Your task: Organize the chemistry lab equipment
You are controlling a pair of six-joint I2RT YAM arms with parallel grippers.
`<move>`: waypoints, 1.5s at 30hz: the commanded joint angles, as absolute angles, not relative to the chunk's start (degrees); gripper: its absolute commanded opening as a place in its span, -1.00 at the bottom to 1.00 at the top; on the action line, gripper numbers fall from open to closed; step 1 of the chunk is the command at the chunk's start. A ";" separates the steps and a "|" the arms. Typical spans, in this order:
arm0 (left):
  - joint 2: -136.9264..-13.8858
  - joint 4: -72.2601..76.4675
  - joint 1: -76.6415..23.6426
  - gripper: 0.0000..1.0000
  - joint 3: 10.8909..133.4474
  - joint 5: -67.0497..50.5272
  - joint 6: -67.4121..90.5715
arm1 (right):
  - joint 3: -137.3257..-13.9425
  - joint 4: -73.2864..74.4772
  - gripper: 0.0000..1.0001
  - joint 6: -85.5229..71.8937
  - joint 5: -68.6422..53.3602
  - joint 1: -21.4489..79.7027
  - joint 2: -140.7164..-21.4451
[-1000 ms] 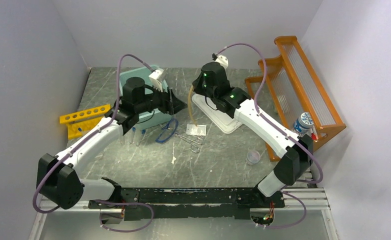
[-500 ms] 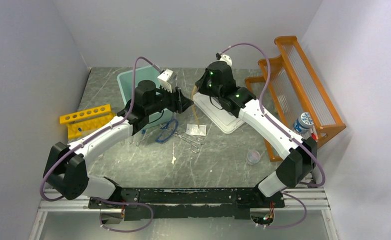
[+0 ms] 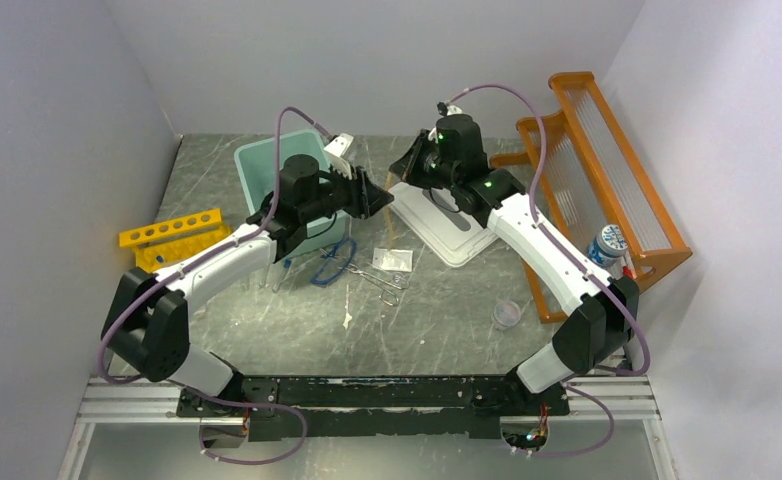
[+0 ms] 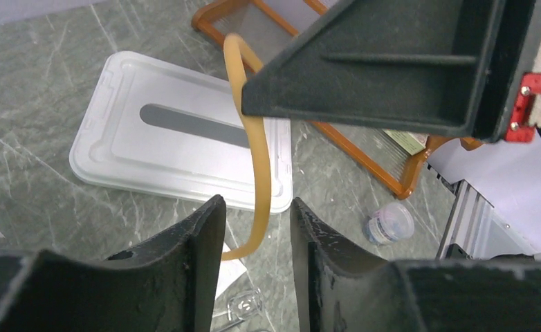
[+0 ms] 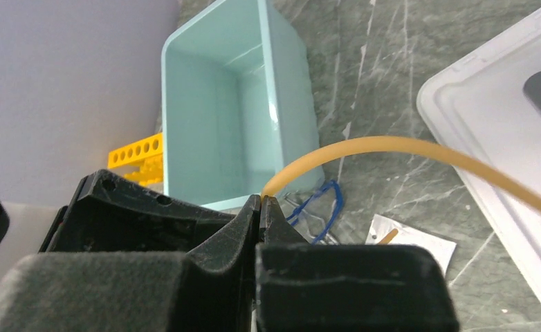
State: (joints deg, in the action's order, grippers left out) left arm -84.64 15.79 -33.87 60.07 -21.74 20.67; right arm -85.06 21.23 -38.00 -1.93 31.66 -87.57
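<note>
A tan tubing (image 3: 392,222) hangs in a curve above the table's middle, and my right gripper (image 3: 404,174) is shut on its top end. In the right wrist view the tan tubing (image 5: 392,146) arcs out from the pinched right gripper (image 5: 261,199). My left gripper (image 3: 380,200) stands open, its jaws on either side of the hanging tan tubing (image 4: 261,166) without touching it; the left gripper (image 4: 257,202) faces it from the side. Blue tubing (image 3: 334,262), silver forceps (image 3: 385,280), a white packet (image 3: 392,260), test tubes (image 3: 267,272) and a clear cup (image 3: 508,314) lie on the table.
A teal bin (image 3: 262,165) stands behind the left arm, with a yellow tube rack (image 3: 172,240) to its left. A white lid (image 3: 447,235) lies under the right arm. The orange shelf (image 3: 597,170) fills the right side, with a blue-capped bottle (image 3: 607,245) on it.
The left arm has swung right to the hanging tubing and its jaws have narrowed around it. The right gripper has turned a little, still holding the tubing.
</note>
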 commanded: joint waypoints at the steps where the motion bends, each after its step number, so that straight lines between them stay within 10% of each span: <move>1: -85.93 20.50 -34.10 -0.15 63.21 -23.62 20.78 | -84.58 20.75 -1.00 -38.91 -7.55 30.98 -86.30; 10: -85.86 15.99 -34.10 -0.90 67.27 -22.26 18.90 | -84.57 20.13 -0.96 -38.01 -9.24 30.66 -86.46; 15: -84.88 -1.89 -33.89 -0.91 78.70 -17.21 13.63 | -88.29 21.61 -0.03 -35.76 -6.94 29.50 -85.79; 19: -84.24 -15.46 -32.87 -0.91 87.88 -11.38 9.54 | -86.37 16.44 0.24 -36.22 -9.95 27.03 -82.93; 33: -84.40 -32.78 -16.72 -0.91 100.37 2.07 7.35 | -81.43 8.26 0.28 -38.89 -15.86 25.84 -82.39; 45: -87.76 -31.23 -11.84 -0.90 91.29 -9.12 9.39 | -80.97 8.81 0.23 -39.68 -15.82 25.88 -84.76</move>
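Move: The rubber tubing, still pinched by the right hand, already runs between the left hand's open fingers, about 1 cm ahead and 1 cm to its right, 1 cm above. From the left hand, the teal bin's middle is some 12 cm ahead, 20 cm left and 20 cm below; the white lid lies about 8 cm ahead, 13 cm right, 25 cm below. From the right hand, the left gripper is about 5 cm back, level sideways, roughly 3 cm lower. The left hand shuts its fingers on the tubing while the right still holds it; only then does the right open wide and back off upward, about 5 cm clear in all. The left, keeping its pinch, lifts the tubing some 15 cm, swings it about 20 cm left and 9 cm forward over the teal bin while turning roughly 35 degrees counter-clockwise, then sinks about 7 cm towards the bin. ##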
